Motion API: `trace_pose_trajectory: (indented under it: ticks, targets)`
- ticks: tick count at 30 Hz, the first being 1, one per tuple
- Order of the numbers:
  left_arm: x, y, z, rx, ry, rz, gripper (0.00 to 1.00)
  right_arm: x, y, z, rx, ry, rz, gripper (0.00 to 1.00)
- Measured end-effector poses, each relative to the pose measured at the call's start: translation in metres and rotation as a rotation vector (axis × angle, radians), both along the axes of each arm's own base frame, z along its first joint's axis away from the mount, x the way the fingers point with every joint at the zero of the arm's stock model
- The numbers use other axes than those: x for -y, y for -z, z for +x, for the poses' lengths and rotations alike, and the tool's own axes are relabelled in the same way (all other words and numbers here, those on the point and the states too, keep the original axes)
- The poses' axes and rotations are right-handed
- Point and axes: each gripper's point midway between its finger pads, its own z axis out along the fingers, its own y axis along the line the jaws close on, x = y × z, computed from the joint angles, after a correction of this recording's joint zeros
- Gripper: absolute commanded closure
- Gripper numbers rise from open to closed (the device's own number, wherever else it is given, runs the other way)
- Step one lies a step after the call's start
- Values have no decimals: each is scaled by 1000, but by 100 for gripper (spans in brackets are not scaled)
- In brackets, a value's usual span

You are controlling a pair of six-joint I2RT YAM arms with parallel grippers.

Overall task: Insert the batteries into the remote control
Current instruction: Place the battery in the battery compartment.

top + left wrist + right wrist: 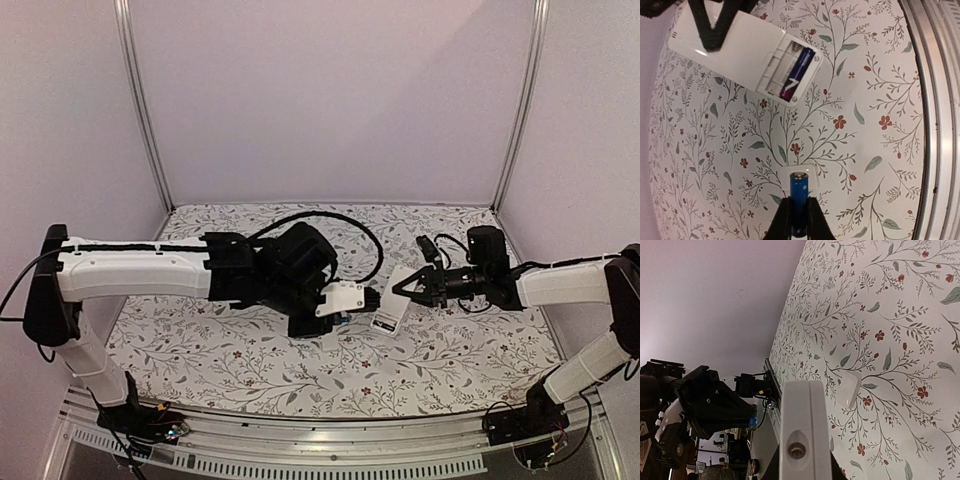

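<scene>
The white remote control (pixel 390 312) is held off the table by my right gripper (pixel 403 291), which is shut on its end. In the left wrist view the remote control (pixel 740 55) shows its back with the battery bay open. A blackish battery (pixel 797 76) lies in one slot of the bay. My left gripper (pixel 800 202) is shut on the blue battery (pixel 800 187), which points towards the remote and is apart from it. In the right wrist view the remote control (pixel 802 425) is seen end-on, filling the space between my fingers.
The small flat white cover piece (pixel 814 172) lies on the floral tablecloth just beyond the blue battery's tip, and the cover piece (pixel 850 387) also shows past the remote. A metal rail (pixel 935 120) runs along the table's near edge. The left arm (pixel 710 405) stands close to the remote.
</scene>
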Motion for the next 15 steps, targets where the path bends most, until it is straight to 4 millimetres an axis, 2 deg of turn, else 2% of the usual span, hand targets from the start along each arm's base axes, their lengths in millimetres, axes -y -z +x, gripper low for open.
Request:
trace_pose_trajectory:
  ticks: [2, 5, 11, 15]
  targets:
    - [-3, -18, 1, 40, 5, -16, 100, -12, 2, -5, -14, -30, 7, 100]
    - [-9, -28, 2, 80, 6, 5, 99, -29, 1, -11, -27, -72, 24, 100]
    - [-11, -24, -6, 142, 35, 84, 97, -65, -5, -16, -38, -146, 95, 100]
    - [-11, -18, -13, 153, 62, 119, 97, -79, 0, -17, -82, -161, 141, 100]
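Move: Roughly 9 cm to the right of the left hand and some 3 cm below it is the open battery compartment, at the near end of the remote; the battery already loaded lies in its near half, about 10 cm right, 1 cm back and 3 cm below the hand. The loose cover is on the table, 4 cm ahead, 1 cm left and 14 cm below. From the right hand, the battery in the left fingers is about 13 cm left, 6 cm back and 1 cm lower. Carrying the remote about 8 cm left and a little back, the right hand brings the compartment to the held battery, turning some 10 degrees counter-clockwise and lifting the hand's left side slightly. The left hand keeps its pinch on the battery, rises nearly 3 cm, then eases back and slightly down while its wrist tilts about 10 degrees. ##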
